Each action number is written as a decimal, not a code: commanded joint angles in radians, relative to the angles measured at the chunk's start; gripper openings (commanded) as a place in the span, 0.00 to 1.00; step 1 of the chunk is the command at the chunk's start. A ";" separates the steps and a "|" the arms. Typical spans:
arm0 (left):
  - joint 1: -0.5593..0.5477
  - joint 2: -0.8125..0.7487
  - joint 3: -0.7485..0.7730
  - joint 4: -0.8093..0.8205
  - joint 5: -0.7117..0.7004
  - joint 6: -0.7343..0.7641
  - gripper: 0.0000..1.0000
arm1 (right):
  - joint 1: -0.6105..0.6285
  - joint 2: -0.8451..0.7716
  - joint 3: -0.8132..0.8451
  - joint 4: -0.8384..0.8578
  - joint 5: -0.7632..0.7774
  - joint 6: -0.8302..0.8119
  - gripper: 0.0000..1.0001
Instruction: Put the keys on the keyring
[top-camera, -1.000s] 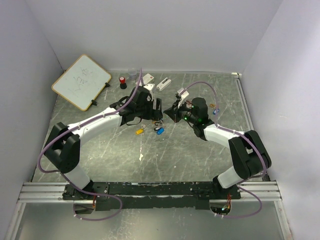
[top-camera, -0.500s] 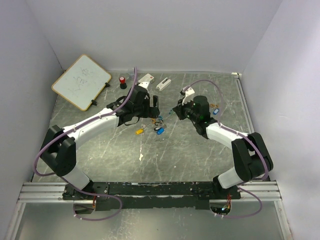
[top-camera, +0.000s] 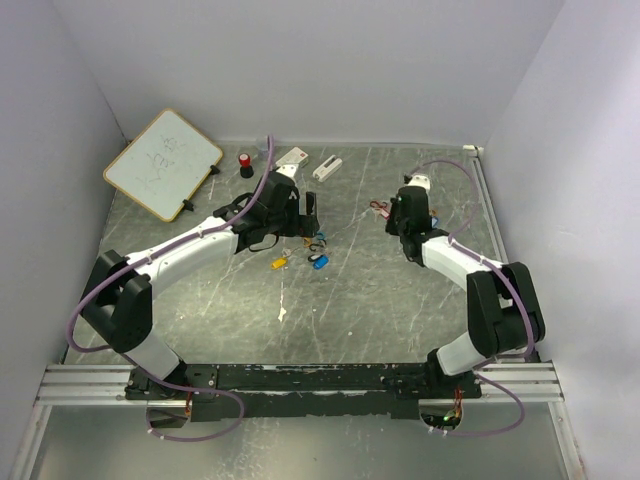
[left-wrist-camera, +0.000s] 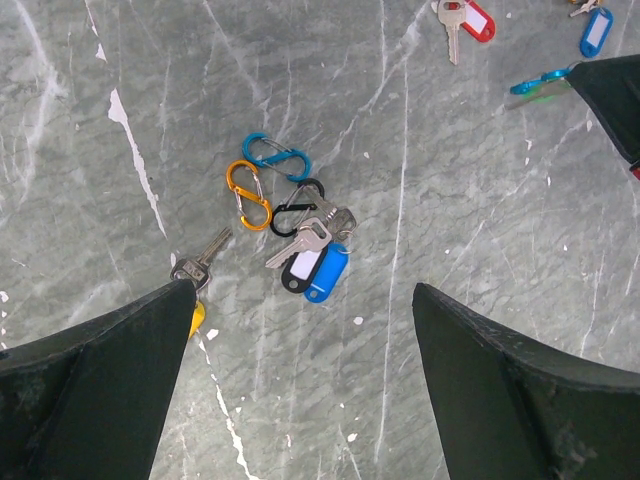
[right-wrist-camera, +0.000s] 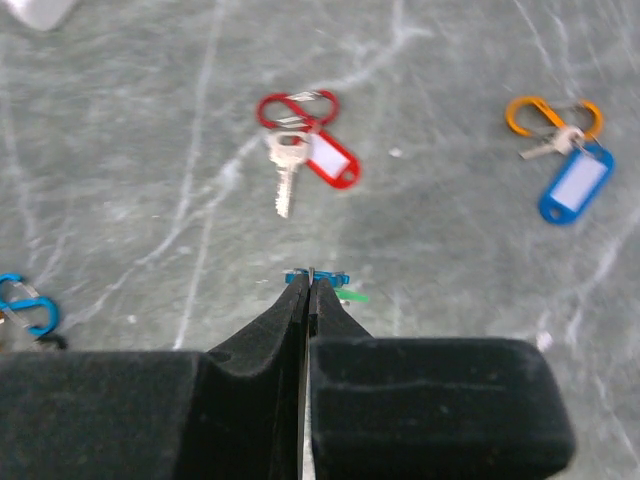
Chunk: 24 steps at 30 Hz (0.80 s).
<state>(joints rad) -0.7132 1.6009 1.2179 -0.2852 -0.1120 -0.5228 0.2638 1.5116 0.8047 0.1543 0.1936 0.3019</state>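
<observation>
My left gripper (left-wrist-camera: 302, 292) (top-camera: 311, 213) hangs open and empty above a bunch on the table: blue (left-wrist-camera: 274, 155), orange (left-wrist-camera: 248, 194) and black carabiner keyrings with keys on a black tag and a blue tag (left-wrist-camera: 326, 273) (top-camera: 319, 261). A key with a yellow tag (left-wrist-camera: 197, 316) (top-camera: 280, 263) lies half hidden by the left finger. My right gripper (right-wrist-camera: 310, 282) (top-camera: 397, 215) is shut on a small blue carabiner (right-wrist-camera: 326, 277) with a green tag. Beyond it lie a key with a red tag and red carabiner (right-wrist-camera: 305, 135) and one with a blue tag and orange carabiner (right-wrist-camera: 565, 165).
A small whiteboard (top-camera: 162, 163) leans at the back left. A red-capped black cylinder (top-camera: 245, 164) and two white blocks (top-camera: 327, 167) sit near the back wall. The enclosure walls close in at the back, left and right.
The right arm has swung right and back, away from the left gripper, still holding the blue carabiner. The left gripper has opened wider over the bunch.
</observation>
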 joint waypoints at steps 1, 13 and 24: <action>0.004 0.002 -0.006 0.006 -0.008 -0.011 1.00 | -0.031 0.019 0.035 -0.109 0.145 0.109 0.00; 0.005 0.011 -0.003 0.007 0.004 -0.013 1.00 | -0.103 -0.006 0.017 -0.245 0.357 0.275 0.00; 0.005 0.013 0.004 0.003 0.003 -0.012 1.00 | -0.109 -0.005 0.027 -0.292 0.416 0.339 0.59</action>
<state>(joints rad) -0.7128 1.6039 1.2179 -0.2852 -0.1116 -0.5293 0.1627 1.5208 0.8101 -0.1154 0.5694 0.6163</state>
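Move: My right hand already holds the finished blue ring with its key and green tag, fingers shut. The bare spot it goes to lies about 10 cm to its right, 4 cm back and some 9 below. The red ring and key lie about 10 cm ahead and 2 to the left; the orange ring with the blue tag is roughly 7 ahead and 14 right. From my idle left hand that spot is some 40 cm right and 2 ahead. I sweep my right hand about 10 cm to the right, drawing back some 4 cm and sinking 3, away from the red ring and towards the clear table nearer me than the orange one. The wrist swings clockwise about 30 degrees and dips a little; once I've nearly stopped, my fingers open and let go of the blue ring and its green-tagged key. ##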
